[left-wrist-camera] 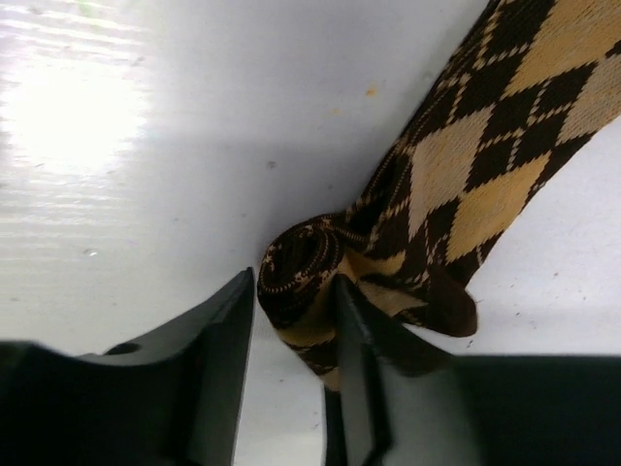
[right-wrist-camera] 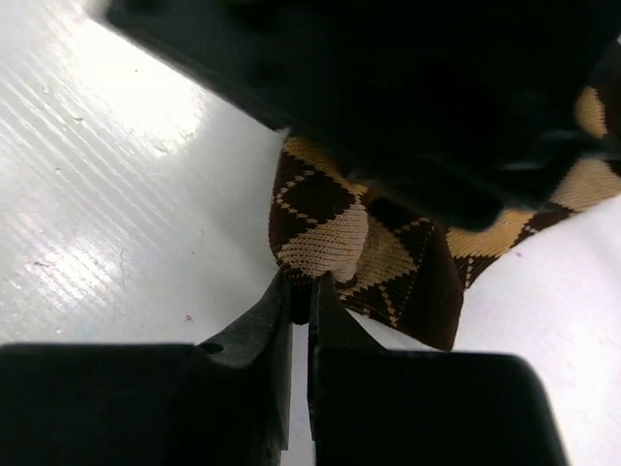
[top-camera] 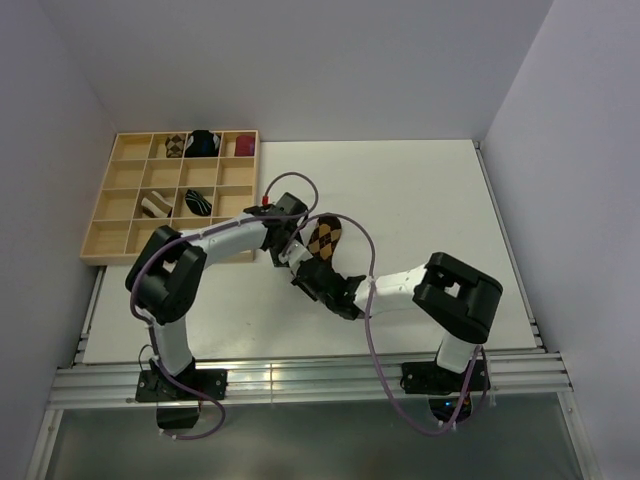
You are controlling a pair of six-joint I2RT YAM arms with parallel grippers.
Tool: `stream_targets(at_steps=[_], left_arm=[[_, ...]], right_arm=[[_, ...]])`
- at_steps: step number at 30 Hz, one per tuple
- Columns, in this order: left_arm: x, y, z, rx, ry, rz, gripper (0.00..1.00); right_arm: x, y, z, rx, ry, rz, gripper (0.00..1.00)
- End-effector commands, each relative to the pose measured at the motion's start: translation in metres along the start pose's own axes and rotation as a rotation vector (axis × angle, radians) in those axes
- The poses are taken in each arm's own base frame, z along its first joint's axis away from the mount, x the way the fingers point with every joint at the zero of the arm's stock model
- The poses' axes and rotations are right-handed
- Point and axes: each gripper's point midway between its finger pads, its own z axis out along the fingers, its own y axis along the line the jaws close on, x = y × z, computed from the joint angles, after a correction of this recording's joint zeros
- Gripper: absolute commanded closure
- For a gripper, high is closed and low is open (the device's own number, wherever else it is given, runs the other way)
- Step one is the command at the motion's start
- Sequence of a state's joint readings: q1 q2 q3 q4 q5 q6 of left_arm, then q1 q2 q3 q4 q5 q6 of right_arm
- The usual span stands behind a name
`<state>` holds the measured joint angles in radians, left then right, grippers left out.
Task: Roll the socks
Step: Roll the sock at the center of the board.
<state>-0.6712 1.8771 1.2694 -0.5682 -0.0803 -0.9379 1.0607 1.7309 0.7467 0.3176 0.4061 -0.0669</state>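
A brown-and-tan argyle sock [top-camera: 326, 238] lies on the white table, one end wound into a tight roll [left-wrist-camera: 296, 267]. My left gripper [left-wrist-camera: 294, 291] straddles that roll with its jaws open; the right finger touches it and a thin gap shows beside the left finger. From the opposite side, my right gripper [right-wrist-camera: 300, 291] is shut on the sock [right-wrist-camera: 325, 228], pinching a fold at its edge. In the top view the left gripper [top-camera: 285, 252] and right gripper [top-camera: 308, 275] meet at the sock's near end. A brown-and-cream striped sock [top-camera: 155, 205] and a black white-striped sock [top-camera: 198, 203] sit in tray cells.
A wooden compartment tray [top-camera: 110, 235] stands at the table's far left. Its back row holds an argyle bundle [top-camera: 175, 146], a black-and-blue bundle [top-camera: 205, 142] and a small maroon bundle [top-camera: 245, 145]. The left arm's wrist [right-wrist-camera: 388, 87] hangs over the sock in the right wrist view.
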Motion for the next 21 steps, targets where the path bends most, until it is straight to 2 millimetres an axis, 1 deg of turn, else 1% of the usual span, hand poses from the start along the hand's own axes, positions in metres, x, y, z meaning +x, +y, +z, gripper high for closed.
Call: stream_targets(at_steps=[1,2,3,4,5,6,8,9,10,11,12,13,14,16,17,18,19,20,21], left_arm=[[-0.011,0.0,-0.019,0.047,-0.064,-0.018,0.53],[-0.014,0.001,-0.022,0.053,-0.078,-0.03,0.47],[-0.02,0.002,-0.029,0.07,-0.108,-0.048,0.44],[-0.022,0.002,-0.032,0.078,-0.123,-0.058,0.41],[-0.024,0.002,-0.036,0.089,-0.138,-0.069,0.37],[-0.029,0.003,-0.042,0.107,-0.167,-0.095,0.36],[-0.032,0.005,-0.049,0.128,-0.196,-0.125,0.31],[-0.032,0.008,-0.055,0.142,-0.212,-0.156,0.3],[-0.037,0.009,-0.058,0.156,-0.24,-0.178,0.29],[-0.037,0.011,-0.061,0.164,-0.253,-0.194,0.28],[-0.039,0.015,-0.065,0.178,-0.278,-0.227,0.26],[-0.04,0.016,-0.067,0.187,-0.291,-0.243,0.26],[-0.034,0.023,-0.064,0.187,-0.289,-0.252,0.26],[-0.036,0.017,-0.071,0.248,-0.306,-0.278,0.25],[-0.034,0.017,-0.072,0.261,-0.304,-0.284,0.25],[-0.027,0.022,-0.068,0.258,-0.293,-0.296,0.25],[-0.025,0.024,-0.067,0.259,-0.29,-0.306,0.26],[-0.023,0.023,-0.066,0.275,-0.283,-0.314,0.27],[-0.017,0.027,-0.061,0.272,-0.269,-0.326,0.27]], right_arm=[[-0.011,0.012,-0.004,-0.171,0.01,0.106,1.0],[-0.007,0.018,-0.007,-0.243,0.031,0.116,1.0],[-0.005,0.013,-0.006,-0.256,0.045,0.183,1.0],[-0.006,0.011,-0.008,-0.279,0.049,0.209,1.0],[-0.007,0.018,-0.012,-0.347,0.055,0.232,1.0],[-0.008,0.011,-0.011,-0.355,0.06,0.274,1.0],[-0.009,0.012,-0.013,-0.411,0.077,0.314,1.0],[-0.015,0.019,-0.017,-0.483,0.077,0.343,1.0],[-0.012,0.012,-0.016,-0.496,0.095,0.374,1.0],[-0.016,0.012,-0.015,-0.523,0.097,0.402,1.0],[-0.016,0.014,-0.017,-0.587,0.112,0.432,1.0],[-0.016,0.015,-0.017,-0.613,0.121,0.454,1.0],[-0.021,0.015,-0.017,-0.644,0.131,0.483,1.0],[-0.018,0.018,-0.018,-0.733,0.166,0.538,1.0],[-0.021,0.018,-0.017,-0.749,0.176,0.577,1.0],[-0.021,0.017,-0.015,-0.76,0.186,0.6,1.0],[-0.016,0.017,-0.015,-0.803,0.215,0.634,1.0],[-0.019,0.015,-0.013,-0.812,0.223,0.659,1.0],[-0.013,0.015,-0.008,-0.812,0.252,0.681,1.0]])
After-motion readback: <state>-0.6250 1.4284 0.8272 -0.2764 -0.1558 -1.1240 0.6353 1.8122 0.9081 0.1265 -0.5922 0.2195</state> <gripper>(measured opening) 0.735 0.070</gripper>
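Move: The sock's rolled end sits right at both hands: practically between the left fingers and a centimetre below them, and about 1 cm ahead and 1 cm left of the right hand's pinch. From the left hand, the flat unrolled part of the sock lies some 6 cm ahead and 7 cm right, about 3 cm lower, and the tray's near corner about 9 cm left, level with it. Right keeps pinching the roll, tipping down some 50 degrees, while left opens wider and lifts off, about 5 cm leftward. ##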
